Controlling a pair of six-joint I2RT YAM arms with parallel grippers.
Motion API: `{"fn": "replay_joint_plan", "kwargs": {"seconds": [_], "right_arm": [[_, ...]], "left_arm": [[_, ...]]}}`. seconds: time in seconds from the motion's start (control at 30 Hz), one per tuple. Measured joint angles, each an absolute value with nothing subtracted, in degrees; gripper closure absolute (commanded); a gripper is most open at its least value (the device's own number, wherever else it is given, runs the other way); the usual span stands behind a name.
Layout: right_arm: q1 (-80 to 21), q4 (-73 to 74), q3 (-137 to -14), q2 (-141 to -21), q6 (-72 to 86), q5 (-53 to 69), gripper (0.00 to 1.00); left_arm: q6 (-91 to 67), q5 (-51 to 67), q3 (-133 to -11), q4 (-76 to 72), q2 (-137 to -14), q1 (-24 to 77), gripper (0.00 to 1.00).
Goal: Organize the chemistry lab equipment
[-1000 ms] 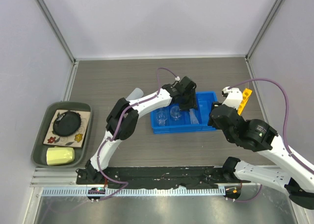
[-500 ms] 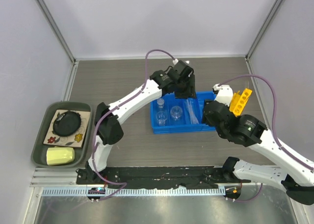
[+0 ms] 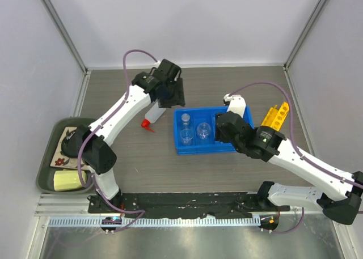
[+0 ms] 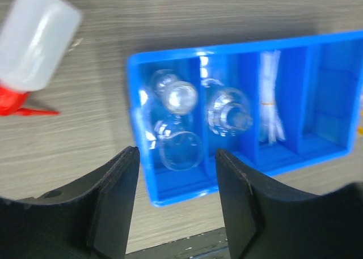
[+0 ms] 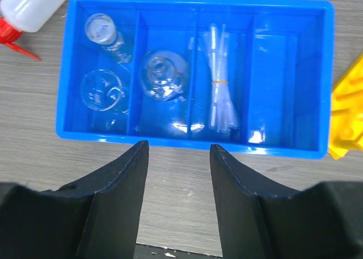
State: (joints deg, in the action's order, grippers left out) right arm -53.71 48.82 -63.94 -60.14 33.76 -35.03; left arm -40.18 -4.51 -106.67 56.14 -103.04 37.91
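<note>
The blue compartmented bin [image 3: 204, 149] sits mid-table. It holds a small clear bottle and a clear beaker in its left compartment. A flask [image 5: 161, 72] fills the second and bundled pipettes [image 5: 218, 86] the third. The right compartment is empty. The white squeeze bottle [image 3: 153, 113] with its red nozzle lies on its side left of the bin. The yellow holed rack [image 3: 275, 116] lies right of the bin. My left gripper [image 3: 172, 97] is open and empty between bottle and bin. My right gripper [image 3: 225, 124] is open and empty above the bin's right half.
A dark green tray [image 3: 45, 179] with a black object, a patterned card and a yellow block sits at the left edge. White walls enclose the table. The arm bases and a black rail run along the near edge.
My left arm swung left from above the bin to beside the squeeze bottle. My right gripper moved left from by the yellow rack to over the bin. The bottle is now uncovered.
</note>
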Motion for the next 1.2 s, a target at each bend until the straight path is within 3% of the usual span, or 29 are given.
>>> {"fn": "replay_joint_plan", "kwargs": {"seconds": [0.2,0.7,1.0,1.2], "right_arm": [[-58.1,46.0,-65.3,-64.7,33.6,-34.4,0.46],[-65.5,44.6,-67.3,-69.7,33.5,-35.6,0.45],[-65.8,44.5,-66.7,-66.9,33.5,-35.9,0.45],[-65.8,43.9,-65.1,-66.6,33.2,-35.9,0.44]], "left_arm": [[-33.4,-4.8,-102.1,59.2,-102.3,30.2,0.3],[-18.2,-10.1,-92.6,60.6,-104.0,21.1,0.21],[-13.0,-10.0,-90.9,57.3,-109.6,21.1,0.09],[-10.8,-10.0,-91.0,56.3,-111.9,21.1,0.09]]}}
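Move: The white wash bottle with the red cap lies on the table about 14 cm to the left hand's left, 3 cm farther out and some 19 cm below. At that same depth, the glass bottle in the blue box is some 3 cm to that hand's right and level fore-and-aft; the round flask is about 12 cm right and 5 cm back. From the right hand the wash bottle is roughly 15 cm ahead, 29 cm left and 20 cm below. Towards the lying wash bottle the empty left hand swings about 17 cm left while sinking some 15 cm, the last of it nearly straight down, its wrist rolling and tipping about 30 degrees until the fingers point almost straight down and spread wide just above the bottle. The right hand, empty and high, shifts some 7 cm left and a little back along the blue box's near side, turning slightly counter-clockwise. ##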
